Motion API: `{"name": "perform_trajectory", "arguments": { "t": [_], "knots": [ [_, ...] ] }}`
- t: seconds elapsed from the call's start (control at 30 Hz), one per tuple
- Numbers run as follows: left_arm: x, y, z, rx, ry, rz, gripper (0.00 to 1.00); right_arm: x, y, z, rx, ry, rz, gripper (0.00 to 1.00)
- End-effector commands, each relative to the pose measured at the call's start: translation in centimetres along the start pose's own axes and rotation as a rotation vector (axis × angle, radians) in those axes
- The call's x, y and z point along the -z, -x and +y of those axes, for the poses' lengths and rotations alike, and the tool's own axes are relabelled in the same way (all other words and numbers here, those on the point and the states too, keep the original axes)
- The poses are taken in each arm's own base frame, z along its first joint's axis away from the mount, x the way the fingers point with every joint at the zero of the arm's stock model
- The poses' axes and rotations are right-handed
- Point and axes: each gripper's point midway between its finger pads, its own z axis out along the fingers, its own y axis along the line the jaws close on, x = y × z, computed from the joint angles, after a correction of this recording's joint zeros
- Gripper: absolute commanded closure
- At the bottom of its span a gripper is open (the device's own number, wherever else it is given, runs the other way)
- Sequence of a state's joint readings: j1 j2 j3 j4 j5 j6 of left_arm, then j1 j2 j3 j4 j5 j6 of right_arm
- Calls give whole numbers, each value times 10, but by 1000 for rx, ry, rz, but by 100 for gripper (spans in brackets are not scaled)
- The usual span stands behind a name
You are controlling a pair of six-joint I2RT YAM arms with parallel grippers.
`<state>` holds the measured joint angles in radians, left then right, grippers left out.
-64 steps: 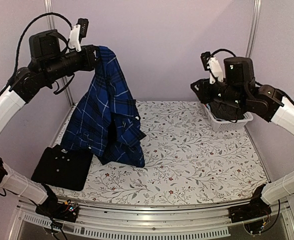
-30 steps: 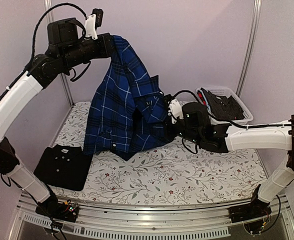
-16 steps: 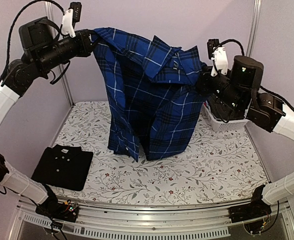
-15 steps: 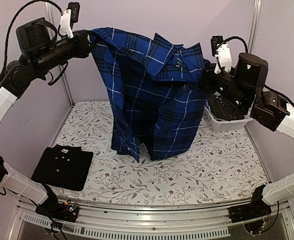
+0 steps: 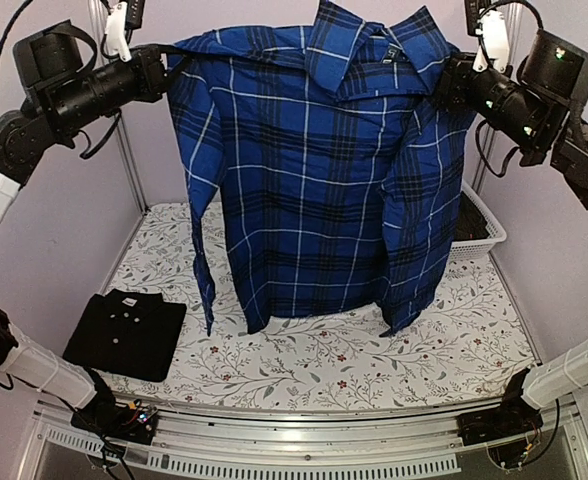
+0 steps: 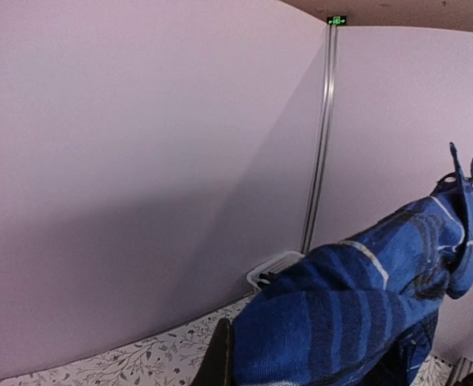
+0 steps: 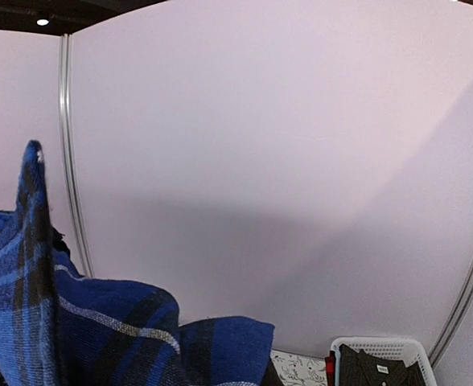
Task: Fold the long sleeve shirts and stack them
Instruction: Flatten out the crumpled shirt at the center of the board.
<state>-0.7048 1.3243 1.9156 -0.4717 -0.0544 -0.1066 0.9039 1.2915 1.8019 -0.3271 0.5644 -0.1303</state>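
Note:
The blue plaid shirt (image 5: 314, 170) hangs spread wide and high above the table, collar up, hem just above the cloth. My left gripper (image 5: 166, 72) is shut on its left shoulder and my right gripper (image 5: 444, 82) is shut on its right shoulder. In the left wrist view the plaid cloth (image 6: 357, 322) bunches over the fingers (image 6: 219, 362). The right wrist view shows the plaid cloth (image 7: 100, 330) at the bottom left, with the fingers mostly hidden. A black shirt (image 5: 126, 333), folded, lies at the table's front left.
A white lattice basket (image 5: 476, 228) holding dark clothes (image 7: 377, 366) stands at the back right, partly behind the hanging shirt. The floral table cover (image 5: 324, 360) spans the table. Pale walls and metal posts (image 6: 321, 137) close in the back and sides.
Both arms have risen and moved apart, stretching the plaid shirt from a bunched drape into a flat, spread hang. The black shirt has not moved.

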Motion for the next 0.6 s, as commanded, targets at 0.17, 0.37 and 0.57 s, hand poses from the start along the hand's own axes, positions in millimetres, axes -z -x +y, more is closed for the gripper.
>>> {"name": "perform_trajectory", "arguments": {
  "t": [0.17, 0.37, 0.57],
  "knots": [
    [-103, -205, 121, 294, 112, 471, 100, -129, -202, -33, -83, 66, 465, 100],
    [-143, -373, 172, 449, 163, 733, 100, -187, -362, -58, -130, -10, 728, 100],
    [-167, -437, 208, 485, 266, 803, 100, -218, -427, -76, -119, -94, 790, 100]
  ]
}}
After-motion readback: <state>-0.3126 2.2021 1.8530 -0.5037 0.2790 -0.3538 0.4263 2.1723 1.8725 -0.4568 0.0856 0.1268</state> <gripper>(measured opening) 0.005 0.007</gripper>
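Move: Both hands hold the plaid shirt by its shoulders, stretched between them. The board's far part, midway between the hands, lies about 27 cm ahead and some 57 cm below both, 15 cm to the left hand's right and 15 cm to the right hand's left. The folded black shirt is about 7 cm back and 19 cm left of the left hand, at board level; the basket is roughly 28 cm ahead and 21 cm right of the right hand, some 52 cm down. Down and forward in one fast swing, both arms together bring the held plaid shirt towards the far part of the board, reaching out early, then dropping more and more steeply, about 45 cm down and 26 cm forward in all. The hands keep their spacing and their shut grip on the shoulders, while both wrists tip down by 50 to 60 degrees. ##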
